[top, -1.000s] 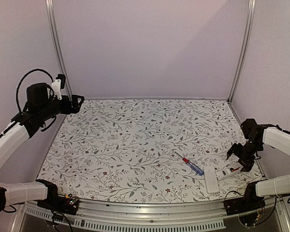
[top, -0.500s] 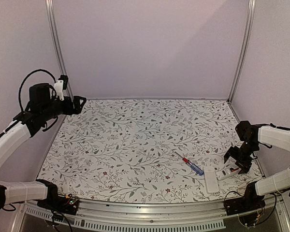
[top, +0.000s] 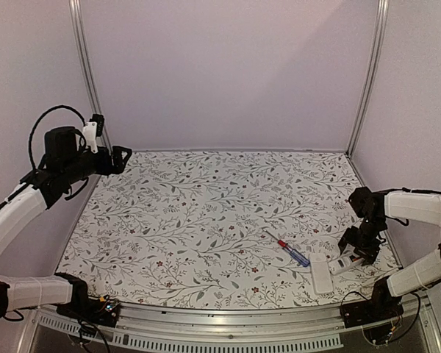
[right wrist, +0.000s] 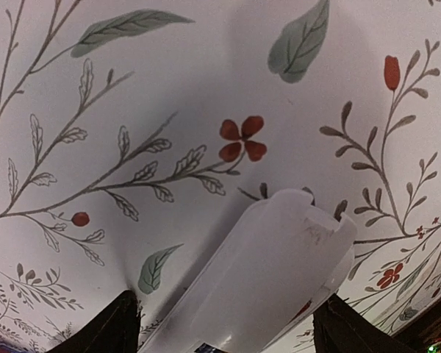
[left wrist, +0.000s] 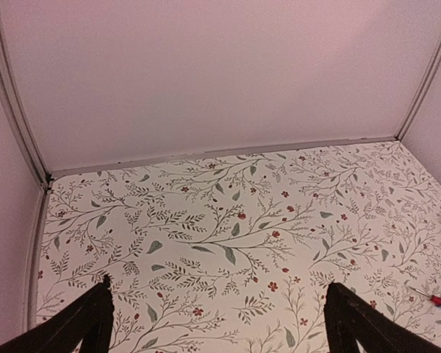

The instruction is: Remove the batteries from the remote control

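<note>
The remote control point(top: 341, 263) is a slim white oblong lying near the table's front right, and it fills the lower middle of the right wrist view point(right wrist: 272, 272). My right gripper point(top: 356, 247) is low over it, open, with one dark finger on each side of the remote point(right wrist: 228, 323) and a gap showing at both. A thin red sliver point(right wrist: 306, 309) shows at the remote's lower right edge; I cannot tell whether it is one of the batteries. My left gripper point(top: 118, 157) hangs open and empty high over the far left corner point(left wrist: 220, 309).
A flat white plate point(top: 320, 273) lies just left of the remote, near the front edge. A screwdriver with a red-and-blue handle point(top: 288, 249) lies left of that, and its tip shows in the left wrist view point(left wrist: 437, 301). The right side wall is close behind the right arm.
My right gripper has moved left and down over the remote, and its jaws have narrowed a little. The left arm shifted slightly at first and then stayed still.
</note>
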`<state>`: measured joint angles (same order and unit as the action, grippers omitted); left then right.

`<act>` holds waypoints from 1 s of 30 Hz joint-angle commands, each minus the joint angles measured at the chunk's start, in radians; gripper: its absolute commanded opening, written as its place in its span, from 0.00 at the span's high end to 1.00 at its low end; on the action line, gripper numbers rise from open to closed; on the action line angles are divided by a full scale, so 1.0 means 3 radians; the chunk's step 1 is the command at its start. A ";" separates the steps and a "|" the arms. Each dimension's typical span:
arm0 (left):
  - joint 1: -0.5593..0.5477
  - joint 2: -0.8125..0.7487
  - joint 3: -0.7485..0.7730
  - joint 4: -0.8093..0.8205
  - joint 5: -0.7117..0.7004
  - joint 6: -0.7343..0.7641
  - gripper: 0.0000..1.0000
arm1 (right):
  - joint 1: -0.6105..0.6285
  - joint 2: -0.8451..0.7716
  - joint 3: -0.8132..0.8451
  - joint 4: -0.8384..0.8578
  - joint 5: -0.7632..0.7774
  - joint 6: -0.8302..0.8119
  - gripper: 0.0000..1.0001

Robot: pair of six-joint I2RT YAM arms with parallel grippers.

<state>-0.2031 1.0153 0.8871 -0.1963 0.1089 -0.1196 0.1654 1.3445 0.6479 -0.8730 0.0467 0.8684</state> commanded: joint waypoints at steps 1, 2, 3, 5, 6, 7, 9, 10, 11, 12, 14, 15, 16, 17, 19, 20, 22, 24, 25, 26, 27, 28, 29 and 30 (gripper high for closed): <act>-0.0049 0.0006 -0.0017 -0.0001 0.0012 0.0007 0.00 | 0.0100 0.0067 -0.0016 0.0233 0.0041 0.0052 0.22; -0.0053 0.0005 -0.0016 -0.0005 0.0007 0.0006 0.00 | 0.0110 0.0072 -0.0024 0.0247 0.0035 0.0060 0.22; -0.0051 0.0001 -0.0017 -0.0004 0.0001 0.0008 0.00 | 0.0129 0.0085 -0.0034 0.0276 0.0020 0.0069 0.25; -0.0054 0.0001 -0.0014 -0.0004 0.0002 0.0008 0.00 | 0.0169 0.0103 -0.0039 0.0324 -0.0004 0.0071 0.29; -0.0054 -0.0003 -0.0017 -0.0003 -0.0004 0.0009 0.00 | 0.0195 0.0128 -0.0034 0.0345 -0.0007 0.0067 0.31; -0.0054 -0.0001 -0.0015 -0.0004 -0.0005 0.0008 0.00 | 0.0222 0.0139 -0.0023 0.0361 0.0002 0.0066 0.32; -0.0054 -0.0004 -0.0015 -0.0005 -0.0010 0.0006 0.00 | 0.0270 0.0168 0.0003 0.0389 0.0011 0.0063 0.34; -0.0057 -0.0004 -0.0015 -0.0009 -0.0014 0.0011 0.00 | 0.0285 0.0185 0.0018 0.0409 0.0012 0.0057 0.35; -0.0054 -0.0004 -0.0014 -0.0006 -0.0018 0.0012 0.00 | 0.0295 0.0198 0.0038 0.0431 0.0004 0.0048 0.37; -0.0056 -0.0004 -0.0015 -0.0009 -0.0023 0.0015 0.00 | 0.0314 0.0210 0.0058 0.0457 -0.0002 0.0041 0.39; -0.0058 -0.0012 -0.0019 -0.0007 -0.0030 0.0016 0.00 | 0.0362 0.0236 0.0111 0.0532 -0.0002 0.0009 0.42; -0.0054 -0.0010 -0.0020 -0.0007 -0.0034 0.0019 0.00 | 0.0392 0.0250 0.0159 0.0564 -0.0006 -0.0019 0.43; -0.0056 -0.0010 -0.0022 -0.0010 -0.0043 0.0016 0.00 | 0.0420 0.0268 0.0196 0.0609 -0.0010 -0.0038 0.43; -0.0056 -0.0010 -0.0025 -0.0014 -0.0050 0.0022 0.00 | 0.0445 0.0308 0.0240 0.0646 -0.0017 -0.0073 0.44; -0.0058 -0.0012 -0.0026 -0.0011 -0.0058 0.0021 0.00 | 0.0463 0.0380 0.0315 0.0721 -0.0030 -0.0149 0.47; -0.0057 -0.0010 -0.0026 -0.0013 -0.0065 0.0023 0.00 | 0.0466 0.0436 0.0349 0.0758 -0.0040 -0.0190 0.48; -0.0057 -0.0013 -0.0027 -0.0013 -0.0075 0.0026 0.00 | 0.0473 0.0517 0.0400 0.0837 -0.0057 -0.0267 0.51; -0.0058 -0.0010 -0.0027 -0.0015 -0.0085 0.0028 0.00 | 0.0476 0.0596 0.0458 0.0889 -0.0059 -0.0342 0.54; -0.0059 -0.0010 -0.0027 -0.0016 -0.0091 0.0028 0.00 | 0.0478 0.0633 0.0488 0.0909 -0.0059 -0.0387 0.55; -0.0059 -0.0010 -0.0027 -0.0018 -0.0099 0.0030 0.00 | 0.0480 0.0659 0.0519 0.0930 -0.0063 -0.0413 0.56; -0.0055 -0.0010 -0.0027 -0.0016 -0.0107 0.0035 0.00 | 0.0485 0.0694 0.0554 0.0951 -0.0061 -0.0451 0.57; -0.0056 -0.0010 -0.0027 -0.0016 -0.0116 0.0040 0.00 | 0.0493 0.0715 0.0586 0.0978 -0.0063 -0.0474 0.57; -0.0056 -0.0010 -0.0029 -0.0018 -0.0124 0.0041 0.00 | 0.0500 0.0739 0.0621 0.1009 -0.0068 -0.0520 0.58; -0.0060 -0.0010 -0.0032 -0.0016 -0.0132 0.0042 0.00 | 0.0512 0.0767 0.0667 0.1041 -0.0080 -0.0558 0.58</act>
<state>-0.2085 1.0153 0.8871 -0.1978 0.0860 -0.1192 0.2981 1.5269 0.7891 -0.8040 0.0654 0.7540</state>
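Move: The remote control lies slantwise beneath my right hand, its far end between my open fingers and its middle about 3 cm back, 3 cm to the left and 1 cm lower. The white box is some 10 cm left and 6 cm back of this hand; the screwdriver is roughly 20 cm left and 2 cm ahead. From my left hand, the remote is about 61 cm right, 20 cm back and 28 cm down. Fingers pointing down at table level, I sweep my right hand forward and left about 5 cm, turning it some 15 degrees counter-clockwise. As I go I close the fingers from wide to about half open, until they pinch the far part of the remote by its sides, swinging it into line with the hand. ##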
